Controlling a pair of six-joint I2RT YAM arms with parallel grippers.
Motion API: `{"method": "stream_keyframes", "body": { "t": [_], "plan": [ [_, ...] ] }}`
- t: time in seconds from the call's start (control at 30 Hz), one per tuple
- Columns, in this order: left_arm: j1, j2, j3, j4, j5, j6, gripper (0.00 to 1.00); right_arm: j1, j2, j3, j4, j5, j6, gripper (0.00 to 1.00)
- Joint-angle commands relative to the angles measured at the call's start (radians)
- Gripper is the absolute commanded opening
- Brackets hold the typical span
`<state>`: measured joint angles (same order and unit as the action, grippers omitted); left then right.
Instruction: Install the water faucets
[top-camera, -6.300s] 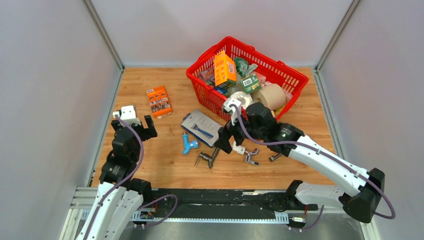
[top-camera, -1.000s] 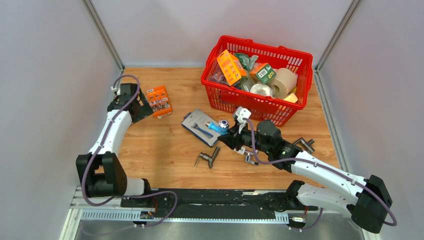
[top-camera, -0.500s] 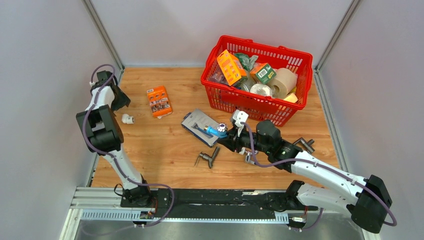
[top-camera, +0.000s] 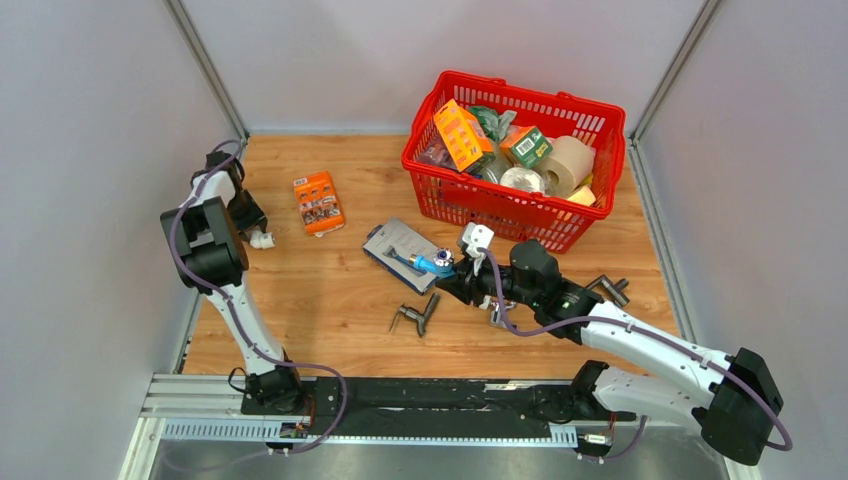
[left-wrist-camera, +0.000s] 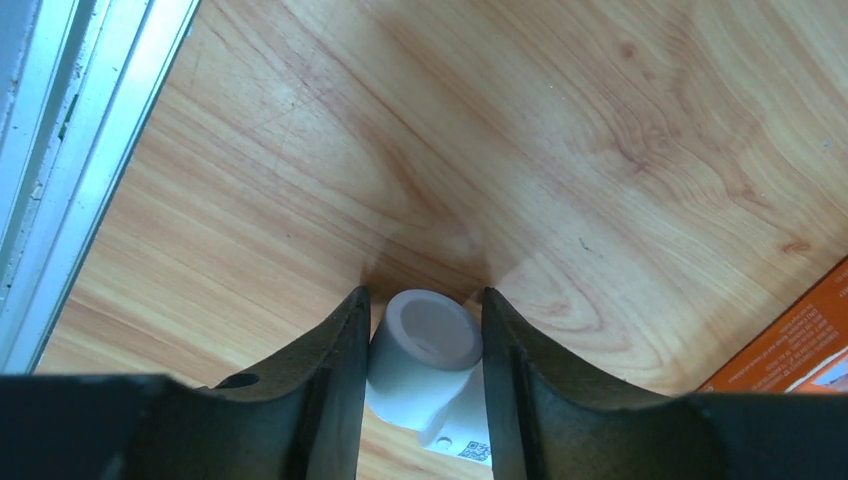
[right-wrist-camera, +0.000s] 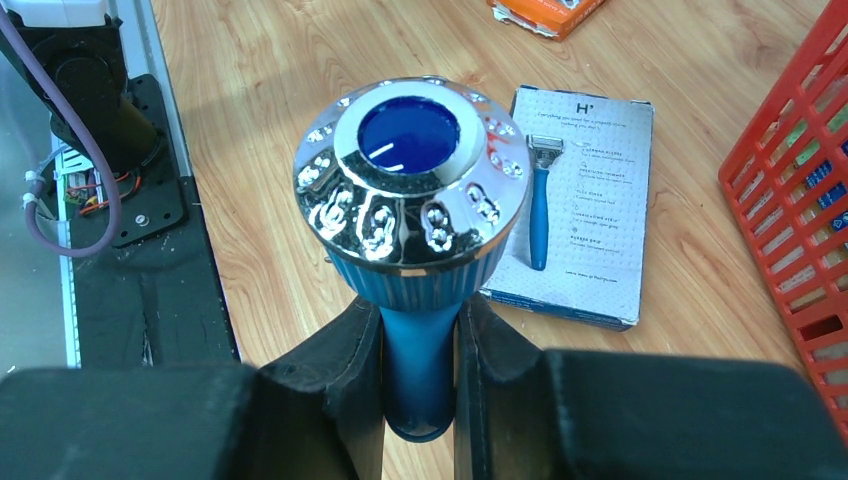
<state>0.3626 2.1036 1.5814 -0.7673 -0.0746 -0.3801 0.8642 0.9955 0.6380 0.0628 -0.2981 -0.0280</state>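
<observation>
My right gripper (right-wrist-camera: 420, 350) is shut on the stem of the light-blue water faucet (right-wrist-camera: 410, 180), whose chrome and blue cap faces the wrist camera. In the top view the water faucet (top-camera: 432, 264) is held just above the razor pack, in front of the right gripper (top-camera: 455, 275). At the far left of the table, my left gripper (top-camera: 252, 236) points down over a small white fitting (top-camera: 264, 240). In the left wrist view the white fitting (left-wrist-camera: 430, 345) lies on the wood between the left gripper's (left-wrist-camera: 424, 325) two fingers, which touch it on both sides.
A red basket (top-camera: 612, 135) full of goods stands at the back right. A razor pack (top-camera: 392, 250) and an orange pack (top-camera: 318, 202) lie mid-table. A dark grey tap (top-camera: 415, 318), a chrome tap (top-camera: 498, 316) and another metal part (top-camera: 608, 288) lie nearby. The left wall rail (left-wrist-camera: 60, 150) is close.
The left arm has swung to the table's left edge, come down over the white fitting and closed its fingers onto it. The right arm with the faucet has barely moved.
</observation>
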Motion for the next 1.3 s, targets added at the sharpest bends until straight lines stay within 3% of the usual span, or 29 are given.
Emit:
{"method": "stream_keyframes", "body": {
  "t": [0.0, 0.1, 0.13, 0.2, 0.3, 0.37, 0.53, 0.7, 1.03, 1.27],
  "plan": [
    [0.004, -0.008, -0.018, -0.024, 0.067, 0.026, 0.43, -0.001, -0.003, 0.008, 0.034, -0.016, -0.018, 0.0],
    [0.003, -0.071, -0.101, -0.003, 0.137, 0.006, 0.31, 0.001, -0.005, 0.009, 0.031, -0.015, -0.02, 0.0],
    [0.002, -0.095, -0.127, 0.028, 0.148, -0.008, 0.21, 0.001, -0.006, 0.009, 0.029, -0.013, -0.021, 0.0],
    [0.002, -0.161, -0.21, 0.06, 0.179, -0.028, 0.13, -0.002, -0.008, 0.009, 0.026, -0.015, -0.023, 0.0],
    [-0.017, -0.286, -0.335, 0.1, 0.216, -0.063, 0.12, -0.001, -0.008, 0.005, 0.026, -0.013, -0.021, 0.0],
    [-0.04, -0.367, -0.426, 0.135, 0.231, -0.083, 0.0, -0.002, -0.003, 0.005, 0.026, -0.013, -0.023, 0.0],
    [-0.137, -0.569, -0.595, 0.2, 0.237, -0.135, 0.0, -0.001, 0.015, 0.022, 0.025, -0.027, -0.032, 0.0],
    [-0.217, -0.711, -0.663, 0.2, 0.265, -0.169, 0.0, -0.001, 0.028, 0.055, 0.023, -0.064, -0.078, 0.0],
    [-0.444, -0.898, -0.58, 0.074, 0.268, -0.131, 0.0, 0.001, 0.103, 0.164, 0.0, -0.252, -0.38, 0.0],
    [-0.508, -0.953, -0.498, -0.001, 0.268, -0.175, 0.0, 0.022, 0.219, 0.247, -0.038, -0.213, -0.685, 0.0]
  ]
}}
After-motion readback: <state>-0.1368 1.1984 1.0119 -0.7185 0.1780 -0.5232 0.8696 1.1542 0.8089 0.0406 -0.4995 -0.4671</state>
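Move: The left fingers are already around the white elbow on the table. The blue faucet in the right hand is some 45 cm to this hand's right, about 14 cm nearer the base and 17 cm higher; the orange pack lies 15 cm right and 10 cm farther out, the razor box 41 cm right and 5 cm back. From the right hand the white elbow is about 46 cm left, 13 cm ahead and 18 cm below. Right and back, low over the table at first, the left hand carries the white elbow towards the blue faucet, then climbs while still going right: some 24 cm right, 14 cm up and 11 cm back overall, turning clockwise and swinging its fingertips outward. The right hand waits, then late on brings the faucet about 4 cm left and slightly up to meet it, rolling and turning counter-clockwise some 20 degrees; both grips stay shut. ##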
